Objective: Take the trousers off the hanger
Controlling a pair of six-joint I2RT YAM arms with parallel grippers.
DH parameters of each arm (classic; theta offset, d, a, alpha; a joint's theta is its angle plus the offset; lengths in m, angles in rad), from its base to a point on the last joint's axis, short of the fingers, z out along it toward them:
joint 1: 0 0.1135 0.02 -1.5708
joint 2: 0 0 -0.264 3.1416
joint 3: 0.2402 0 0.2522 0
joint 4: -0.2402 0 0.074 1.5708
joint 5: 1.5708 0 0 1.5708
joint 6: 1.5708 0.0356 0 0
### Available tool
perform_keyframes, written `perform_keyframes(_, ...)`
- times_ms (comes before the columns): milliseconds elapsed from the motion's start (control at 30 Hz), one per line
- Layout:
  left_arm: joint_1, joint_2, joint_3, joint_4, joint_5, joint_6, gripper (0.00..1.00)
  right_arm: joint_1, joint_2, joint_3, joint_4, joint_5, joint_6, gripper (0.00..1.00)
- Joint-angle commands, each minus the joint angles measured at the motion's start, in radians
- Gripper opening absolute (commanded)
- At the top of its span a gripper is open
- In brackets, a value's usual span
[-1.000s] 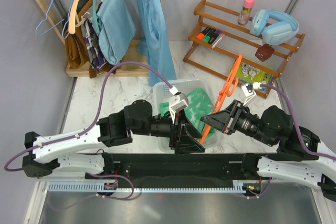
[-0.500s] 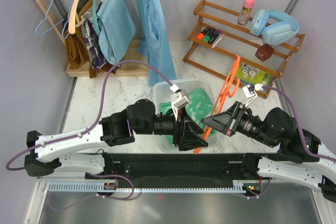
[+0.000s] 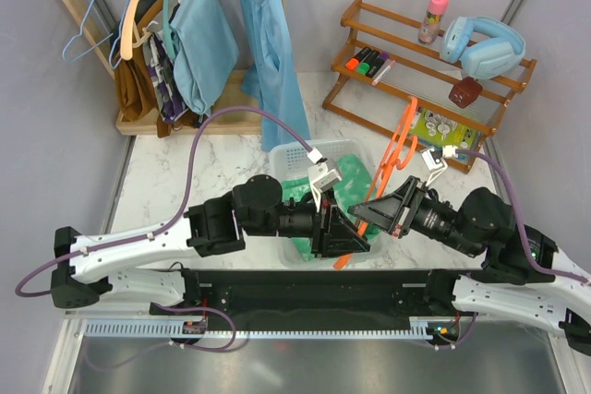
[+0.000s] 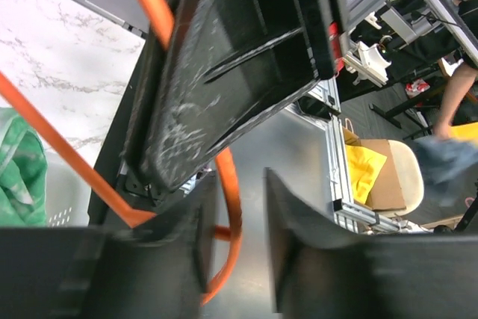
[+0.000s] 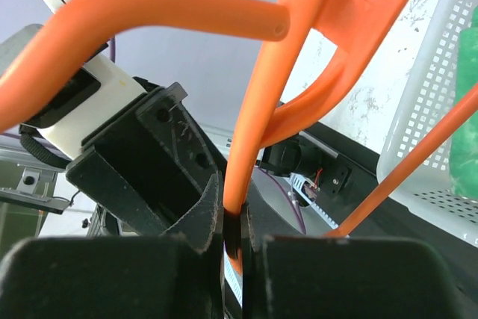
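Note:
The thin orange hanger (image 3: 399, 140) slants from the shelf side down across the basket's front right corner. My right gripper (image 3: 363, 212) is shut on its bar (image 5: 261, 95), which runs up out of the closed jaws (image 5: 233, 218). My left gripper (image 3: 349, 239) is at the hanger's lower end. Its jaws (image 4: 237, 192) stand apart, and the curved orange end (image 4: 231, 207) lies between them against the left finger. The green, white-blotched trousers (image 3: 355, 182) lie bunched in the white basket (image 3: 295, 156), off the hanger. They also show at the edges of the wrist views (image 4: 19, 169) (image 5: 467, 132).
A wooden shelf rack (image 3: 434, 66) at the back right holds blue headphones (image 3: 485, 43), a bottle and markers. A clothes stand at the back left carries light-blue garments (image 3: 268, 53), a brown garment and other hangers. The black base rail (image 3: 305, 288) runs along the near edge.
My left gripper has moved right to the hanger's lower end and its jaws have narrowed around it. The right gripper kept its hold and the hanger's lower end swung nearer.

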Motion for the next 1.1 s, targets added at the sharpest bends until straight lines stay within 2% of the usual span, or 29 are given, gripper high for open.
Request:
perform_keyframes(0,-0.003,-0.037,-0.002,0.067,0.014,-0.038,0.29,0.002,0.018,0.008,0.065,-0.009,0.002,0.0)
perform_keyframes(33,-0.003,-0.042,-0.002,0.061,0.004,-0.037,0.22,0.003,0.016,0.004,0.065,-0.007,0.003,0.0)
perform_keyframes(67,-0.003,-0.056,-0.001,0.053,-0.006,-0.037,0.02,0.003,0.007,-0.004,0.065,0.0,0.005,0.02)
perform_keyframes(133,-0.003,-0.068,-0.005,0.019,-0.041,-0.043,0.02,0.003,-0.004,-0.015,0.06,0.007,0.014,0.12)
perform_keyframes(200,-0.003,-0.091,-0.016,-0.011,-0.065,-0.046,0.02,0.003,-0.025,-0.028,0.059,0.017,0.022,0.18)
perform_keyframes(233,-0.003,-0.1,-0.016,-0.023,-0.099,-0.053,0.02,0.003,-0.03,-0.03,0.053,0.02,0.022,0.27)
perform_keyframes(300,-0.003,-0.125,-0.028,-0.047,-0.128,-0.06,0.02,0.003,-0.042,-0.033,0.047,0.027,0.022,0.37)
perform_keyframes(333,-0.003,-0.133,-0.031,-0.056,-0.154,-0.067,0.02,0.002,-0.048,-0.035,0.039,0.027,0.022,0.5)
perform_keyframes(400,-0.003,-0.16,-0.039,-0.068,-0.182,-0.073,0.02,0.002,-0.051,-0.033,0.028,0.028,0.022,0.65)
perform_keyframes(433,-0.003,-0.169,-0.042,-0.079,-0.208,-0.083,0.02,0.003,-0.054,-0.035,0.016,0.03,0.02,0.78)
perform_keyframes(533,-0.003,-0.215,-0.054,-0.103,-0.275,-0.092,0.02,0.003,-0.063,-0.033,-0.013,0.034,0.014,0.93)
perform_keyframes(633,-0.003,-0.263,-0.059,-0.158,-0.38,-0.098,0.02,0.002,-0.085,-0.029,-0.05,0.053,0.011,0.97)
perform_keyframes(733,-0.003,-0.312,-0.061,-0.244,-0.473,-0.089,0.02,0.002,-0.117,-0.019,-0.099,0.08,0.01,0.97)
perform_keyframes(967,-0.002,-0.393,-0.065,-0.335,-0.495,-0.058,0.02,0.002,-0.183,0.013,-0.194,0.169,0.003,0.96)
perform_keyframes(1067,-0.002,-0.444,-0.073,-0.398,-0.572,-0.058,0.02,0.003,-0.194,0.016,-0.206,0.177,0.003,0.96)
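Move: The near part of the orange hanger's bar already lies between the left hand's half-open fingers, practically at its hand point. The right hand still pinches the same bar about 4 cm ahead of the left hand and 2 cm to its right. The basket, with the green trousers lying loose in it, stands some 20 cm ahead of the left hand, 4 cm to its left and 35 cm below. Nearly in place at first, the left hand shuts its fingers on the near part of the hanger's bar; the right hand then spreads wide and lets go. Keeping its pinch, the left hand carries the hanger about 11 cm to the left and 5 cm forward, swinging some 25 degrees counter-clockwise, while the right hand backs off about 5 cm to the right with fingers open. ##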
